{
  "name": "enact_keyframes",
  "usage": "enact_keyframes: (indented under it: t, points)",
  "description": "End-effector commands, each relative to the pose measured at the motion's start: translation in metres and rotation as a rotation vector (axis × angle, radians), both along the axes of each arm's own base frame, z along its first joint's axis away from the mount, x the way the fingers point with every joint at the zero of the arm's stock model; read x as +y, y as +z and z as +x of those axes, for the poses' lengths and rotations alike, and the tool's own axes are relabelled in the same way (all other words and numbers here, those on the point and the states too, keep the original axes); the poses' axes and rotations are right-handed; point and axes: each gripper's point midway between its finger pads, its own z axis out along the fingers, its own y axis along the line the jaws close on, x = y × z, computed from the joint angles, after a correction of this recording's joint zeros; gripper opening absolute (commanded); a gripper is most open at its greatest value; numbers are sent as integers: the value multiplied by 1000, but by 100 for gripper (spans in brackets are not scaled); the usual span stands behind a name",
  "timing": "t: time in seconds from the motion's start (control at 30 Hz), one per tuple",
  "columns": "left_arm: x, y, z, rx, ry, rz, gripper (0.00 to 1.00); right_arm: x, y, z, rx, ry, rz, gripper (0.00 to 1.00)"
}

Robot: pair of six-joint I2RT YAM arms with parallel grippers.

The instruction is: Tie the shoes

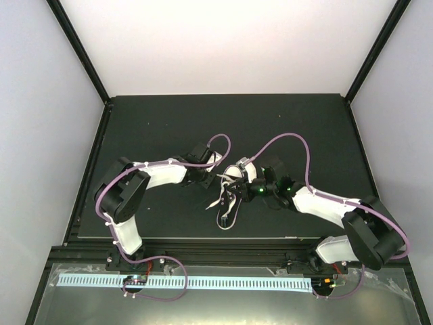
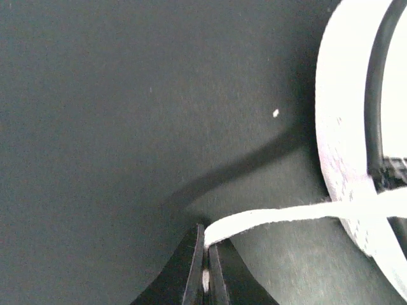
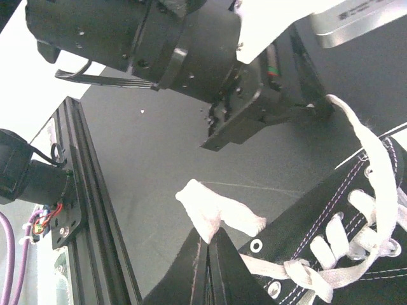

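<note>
The black canvas shoe [image 1: 230, 203] with its white sole rim lies on the dark mat between both arms. In the left wrist view, my left gripper [image 2: 205, 231] is shut on the end of a flat white lace [image 2: 286, 216] that runs right to the shoe's white rubber rim [image 2: 343, 127]. My right gripper [image 3: 211, 236] is shut on a folded loop of white lace [image 3: 219, 213] just beside the shoe's eyelet side [image 3: 331, 197]. From above, the left gripper [image 1: 216, 181] is off the shoe's left side and the right gripper [image 1: 238, 191] is over the shoe.
The left arm's black wrist body [image 3: 241, 95] hangs close in front of the right gripper. The mat's near edge and a black aluminium rail [image 3: 95, 210] lie to the left. White walls [image 1: 223, 47] enclose the black mat [image 1: 162, 128] at the back and sides.
</note>
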Motion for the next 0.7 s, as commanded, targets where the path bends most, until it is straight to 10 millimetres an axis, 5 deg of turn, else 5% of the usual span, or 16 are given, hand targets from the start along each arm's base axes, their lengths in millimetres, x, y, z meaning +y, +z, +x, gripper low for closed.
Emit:
enact_keyframes:
  t: [0.0,0.17,0.33,0.43,0.67]
  points:
    - [6,25,-13,3,53,-59,2,0,2,4,-9,-21,1,2]
    - [16,47,-51,70,113,-173,2,-2,5,10,-18,-54,-14,2]
    - [5,52,-117,311,80,-321,2,-1,8,12,-13,-58,-9,1]
    - [-18,68,-159,436,-7,-407,2,-1,8,13,-14,-64,-11,2]
    - [-101,151,-219,566,-239,-720,4,0,9,14,-10,-66,-6,2]
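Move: The left hand, holding a lace near the shoe's toe, has the right hand's lace loop some 10 cm back, 7 cm right and 9 cm higher. The shoe's middle lies about 10 cm back and 7 cm right, roughly level; its toe is 8 cm right and 2 cm ahead. The right hand has the loop just left of its tips, with the shoe's middle about 8 cm straight below. Left hand, still pinching its lace, sweeps back about 19 cm past the held loop, rising 8 cm, tilting some 35 degrees. ##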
